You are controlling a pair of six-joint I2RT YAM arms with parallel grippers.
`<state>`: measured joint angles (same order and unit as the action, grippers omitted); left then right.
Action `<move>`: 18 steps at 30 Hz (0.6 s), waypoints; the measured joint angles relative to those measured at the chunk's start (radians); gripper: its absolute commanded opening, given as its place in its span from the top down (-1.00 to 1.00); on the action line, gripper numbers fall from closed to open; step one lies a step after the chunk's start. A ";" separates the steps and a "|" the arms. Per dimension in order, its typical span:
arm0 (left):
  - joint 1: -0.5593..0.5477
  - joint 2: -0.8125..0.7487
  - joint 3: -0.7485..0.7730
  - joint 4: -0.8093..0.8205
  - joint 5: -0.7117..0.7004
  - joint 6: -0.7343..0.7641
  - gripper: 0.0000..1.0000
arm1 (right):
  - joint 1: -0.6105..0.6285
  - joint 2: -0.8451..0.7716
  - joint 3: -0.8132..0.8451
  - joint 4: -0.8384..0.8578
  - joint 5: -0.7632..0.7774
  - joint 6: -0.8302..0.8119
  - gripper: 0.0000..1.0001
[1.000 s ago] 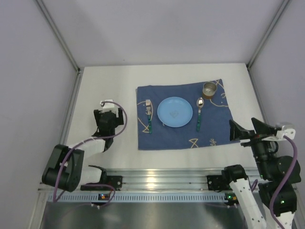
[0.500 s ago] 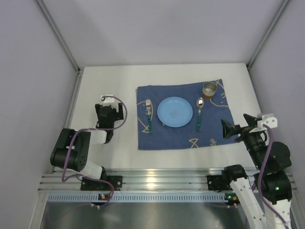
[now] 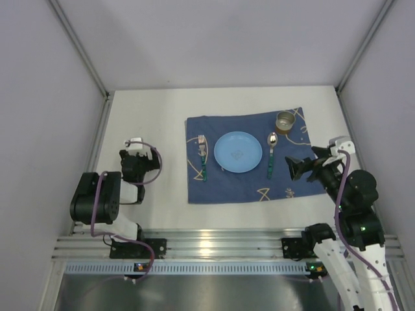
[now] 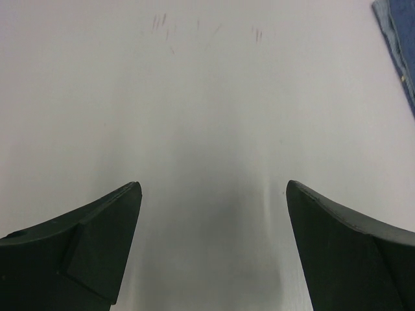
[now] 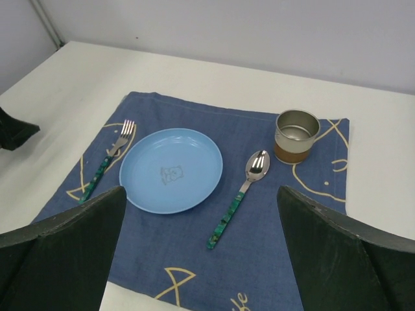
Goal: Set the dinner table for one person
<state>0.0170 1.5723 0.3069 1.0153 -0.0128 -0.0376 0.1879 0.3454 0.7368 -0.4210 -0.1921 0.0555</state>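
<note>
On the white dinner table (image 3: 149, 116) lies a dark blue fish-print cloth (image 3: 249, 178). It carries a light blue plate (image 3: 238, 152), a green-handled fork (image 3: 203, 157) left of the plate, a green-handled spoon (image 3: 271, 154) right of it, and a small metal cup (image 3: 285, 121) at the far right corner. My left gripper (image 3: 137, 159) is open over bare table left of the cloth, nothing between its fingers (image 4: 97, 240). My right gripper (image 3: 303, 162) is open at the cloth's right edge and faces the plate (image 5: 171, 170), spoon (image 5: 243, 188) and cup (image 5: 296, 135).
Grey walls with aluminium posts close in the table at the back and both sides. An aluminium rail (image 3: 214, 246) runs along the near edge between the arm bases. A corner of the cloth (image 4: 399, 39) shows at the top right of the left wrist view.
The left arm has shifted and turned its gripper only slightly. The right gripper has swung left from the table's right edge to the cloth's right edge. Both stay open.
</note>
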 measured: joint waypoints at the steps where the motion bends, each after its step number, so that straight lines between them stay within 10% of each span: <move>1: 0.003 0.003 -0.031 0.021 -0.002 -0.010 -0.97 | 0.000 0.007 -0.011 0.018 -0.008 0.005 -0.99; 18: 0.006 0.003 -0.009 0.016 0.016 -0.020 -0.97 | -0.001 0.123 -0.396 0.346 0.177 -0.001 -0.99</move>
<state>0.0235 1.5757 0.2977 1.0313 0.0036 -0.0574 0.1871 0.4683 0.3408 -0.0750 -0.0151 0.0547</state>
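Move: From the right hand, high over the near right side of the mat, the mug stands about 31 cm ahead, 3 cm to the right and 27 cm below. The spoon lies some 18 cm ahead, 4 cm left and 30 cm down, the plate about 19 cm ahead, 18 cm left and 29 cm down. From the left hand, the mug is roughly 15 cm ahead, 65 cm right and 2 cm lower. Bring the open right gripper down about 13 cm, gathering speed, while reaching some 5 cm forward over the clear part of the mat right of the spoon, nearing the mug. Late on, ease slightly right, turn the fingers about 10 degrees clockwise and tip them down a little; touch nothing. Let the open left gripper sag back and down about 2 cm, then return it and hold. ##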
